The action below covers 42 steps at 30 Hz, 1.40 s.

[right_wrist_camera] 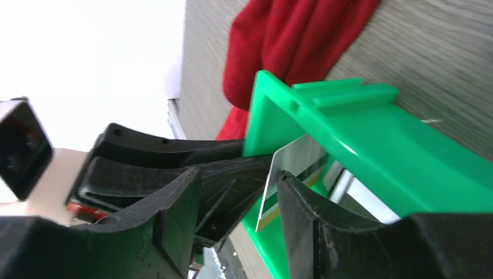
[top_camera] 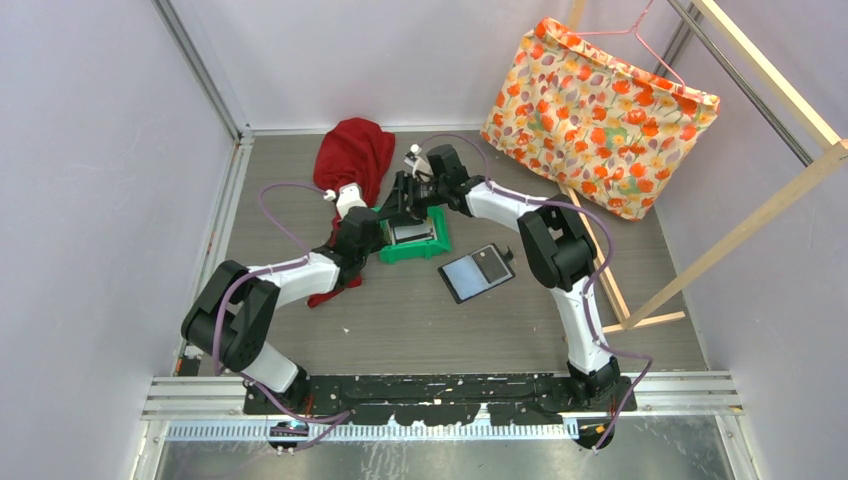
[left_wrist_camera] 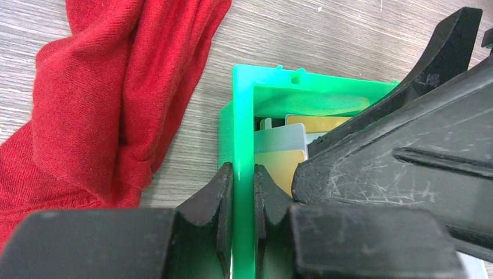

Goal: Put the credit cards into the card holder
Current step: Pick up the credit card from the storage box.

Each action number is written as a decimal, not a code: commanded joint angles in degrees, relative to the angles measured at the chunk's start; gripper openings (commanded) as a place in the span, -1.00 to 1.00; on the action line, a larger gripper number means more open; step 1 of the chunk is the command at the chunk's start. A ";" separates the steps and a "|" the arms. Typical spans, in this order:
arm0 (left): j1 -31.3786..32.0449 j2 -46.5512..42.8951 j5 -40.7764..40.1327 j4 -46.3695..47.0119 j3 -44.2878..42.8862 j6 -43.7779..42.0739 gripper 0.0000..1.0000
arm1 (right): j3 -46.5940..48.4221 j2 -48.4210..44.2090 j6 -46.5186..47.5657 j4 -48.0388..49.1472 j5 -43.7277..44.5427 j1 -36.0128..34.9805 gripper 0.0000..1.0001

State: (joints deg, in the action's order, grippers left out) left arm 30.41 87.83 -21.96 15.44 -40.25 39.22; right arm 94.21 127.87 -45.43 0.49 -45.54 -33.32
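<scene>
The green bin stands left of the card holder, which lies open and flat on the table. My left gripper is shut on the bin's side wall. Inside the bin lie several credit cards, among them a grey one and a yellow-orange one. My right gripper reaches into the bin with its jaws open. A white card with green and yellow stripes stands on edge between them, leaning against the right-hand finger.
A red cloth lies beside and behind the bin. A floral cloth hangs at the back right, with a wooden frame along the right side.
</scene>
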 commanded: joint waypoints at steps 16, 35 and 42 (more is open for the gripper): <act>0.37 -2.22 1.15 3.46 0.08 1.63 -0.99 | 7.58 0.11 14.05 -20.59 10.67 -0.03 -0.81; -1.14 -14.41 7.90 -2.12 0.76 -3.69 0.44 | 8.33 -6.15 28.98 -23.53 -6.80 6.87 -0.98; -12.16 -18.87 40.32 3.07 4.37 -4.66 0.50 | 10.83 -6.49 35.01 -26.40 -16.38 9.20 -0.98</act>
State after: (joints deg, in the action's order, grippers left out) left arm 24.84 71.20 -4.03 13.54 -38.15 36.16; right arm 101.97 125.86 -15.79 -24.16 -54.15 -25.15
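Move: The credit card stands in the green box by its left wall, about 5 cm below the right hand, some 1 cm back and 1 cm to its right. The box's middle lies roughly 5 cm back, 6 cm right and 8 cm below that hand; the red cloth, some 9 cm left and 3 cm ahead. The left hand still pinches the box's left wall, the card about 3 cm to its right and 2 cm ahead. Right hand sinks about 4 cm, pinches the card, draws it right and up; left releases box and rises. ##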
